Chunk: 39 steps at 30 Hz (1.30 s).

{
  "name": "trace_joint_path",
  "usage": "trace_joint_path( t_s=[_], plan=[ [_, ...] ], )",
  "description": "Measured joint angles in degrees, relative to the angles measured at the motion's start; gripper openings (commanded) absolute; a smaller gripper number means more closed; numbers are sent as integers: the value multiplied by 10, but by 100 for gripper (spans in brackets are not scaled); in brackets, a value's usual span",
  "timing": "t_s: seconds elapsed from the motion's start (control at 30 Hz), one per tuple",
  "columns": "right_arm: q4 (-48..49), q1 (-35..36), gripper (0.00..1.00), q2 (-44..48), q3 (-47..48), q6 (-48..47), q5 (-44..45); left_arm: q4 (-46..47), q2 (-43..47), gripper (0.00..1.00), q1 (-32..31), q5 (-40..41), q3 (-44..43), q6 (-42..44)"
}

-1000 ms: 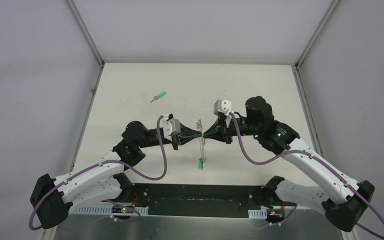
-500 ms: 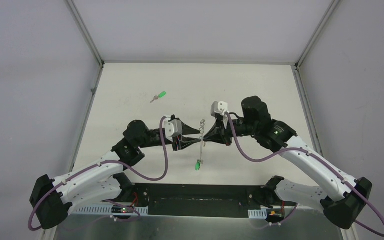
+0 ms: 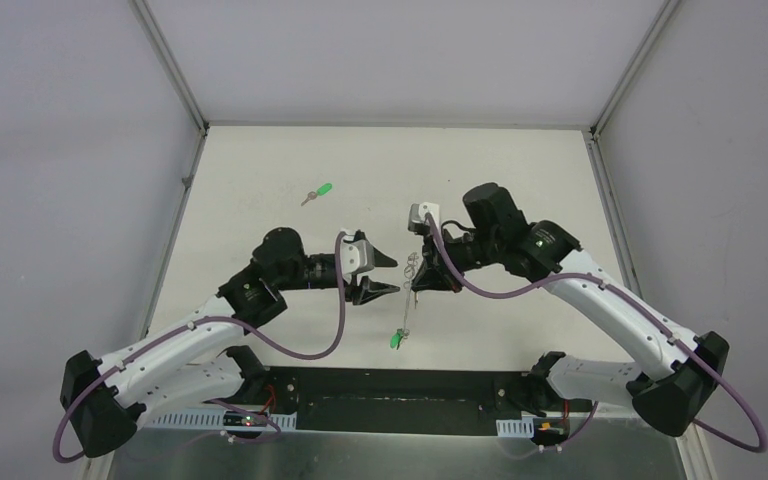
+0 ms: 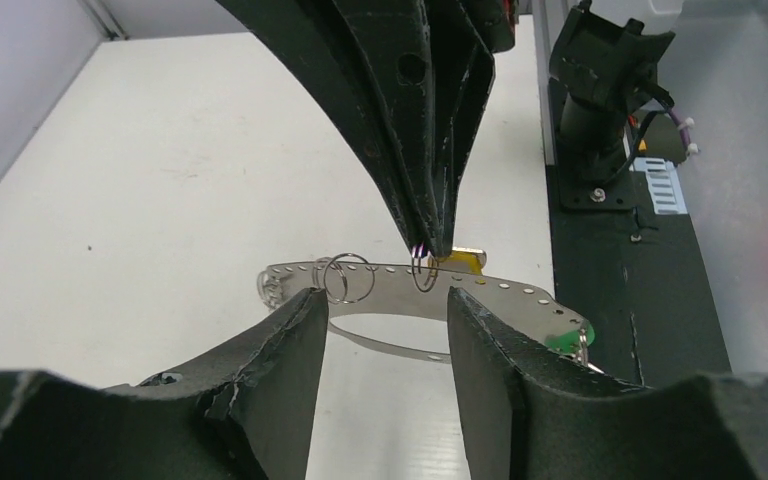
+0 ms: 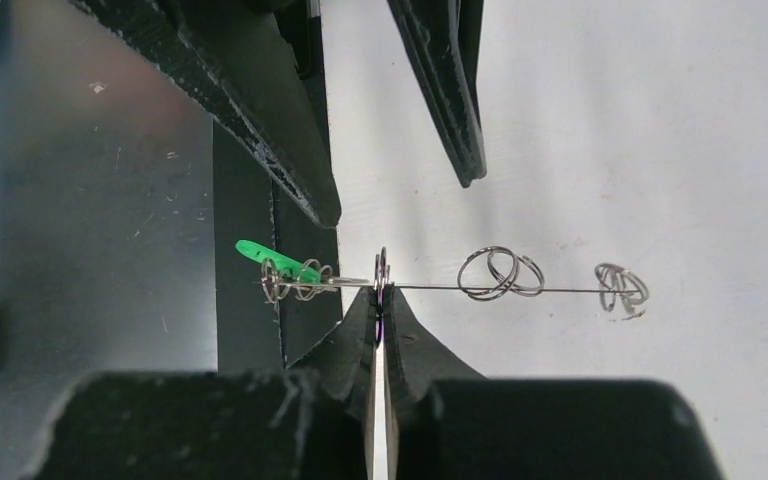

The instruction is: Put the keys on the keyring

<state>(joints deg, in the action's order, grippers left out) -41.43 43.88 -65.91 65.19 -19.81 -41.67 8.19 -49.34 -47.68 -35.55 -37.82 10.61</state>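
Observation:
The keyring (image 3: 406, 300) hangs above the table as a thin grey loop with small split rings on it. My right gripper (image 3: 416, 279) is shut on it near its middle; in the right wrist view the keyring (image 5: 520, 290) shows edge-on as a fine line beyond the gripper (image 5: 380, 292). A green key (image 3: 396, 341) dangles at its near end, and a yellow head (image 4: 457, 258) shows by the right fingertips. My left gripper (image 3: 388, 274) stands open just left of the ring, its jaws apart without touching the keyring (image 4: 390, 283). A second green key (image 3: 317, 193) lies on the table.
The white table (image 3: 520, 180) is walled at the back and both sides. A black base plate (image 3: 390, 400) with both arm mounts runs along the near edge, right under the dangling green key.
My left gripper has opened and let go of the keyring. The right arm has carried the ring slightly toward the near edge, and the hanging green key swung with it.

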Motion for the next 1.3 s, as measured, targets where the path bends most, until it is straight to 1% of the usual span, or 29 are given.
trace_joint_path(
  t_s=[0.23,0.37,0.43,0.6,0.8,0.9,1.07,1.1,1.17,1.2,1.3],
  plan=[
    [-59,0,0,-42,41,0,8,-40,-48,41,0,-21,-26,7],
    [-80,0,0,-60,55,3,10,-48,-75,31,0,-41,-43,5],
    [-86,0,0,-67,57,6,12,-47,-85,25,0,-52,-47,4],
    [-96,0,0,-76,58,11,14,-44,-107,16,0,-77,-49,-3],
    [-95,0,0,-76,58,15,14,-42,-111,14,0,-85,-49,-6],
    [-95,0,0,-76,58,15,14,-40,-113,10,0,-85,-49,-8],
    [-95,0,0,-76,58,16,14,-37,-121,11,0,-86,-49,-10],
    [-95,0,0,-76,58,16,14,-35,-122,10,0,-86,-49,-10],
    [-95,0,0,-76,58,17,16,-33,-126,2,0,-87,-49,-11],
    [-95,0,0,-76,58,17,16,-32,-127,0,0,-88,-49,-12],
    [-97,0,0,-76,58,17,19,-30,-130,0,0,-90,-49,-12]
  ],
)
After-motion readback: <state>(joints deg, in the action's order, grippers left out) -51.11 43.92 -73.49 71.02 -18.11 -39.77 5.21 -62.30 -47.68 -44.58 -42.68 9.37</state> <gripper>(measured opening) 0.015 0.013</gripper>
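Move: The small ring at the middle of the keyring plate is about 3 cm to the left hand's right, 2 cm below and 1 cm back. It is already pinched in the right fingertips, so it lies right at that hand's point. From the left hand, two loose rings on the plate lie some 3 cm ahead, 2 cm right and 2 cm lower. The green-tagged key is about 9 cm back, level sideways and 6 cm lower. The left fingers, half open at first, shut on the small ring right at the right fingertips, after the hand goes down and to the right by about 5 cm in all, its fingers dipping and swinging slightly clockwise. The right hand keeps its pinch on the ring, sinking some 2 cm and tipping its fingers about 10 degrees further down, then holds. ##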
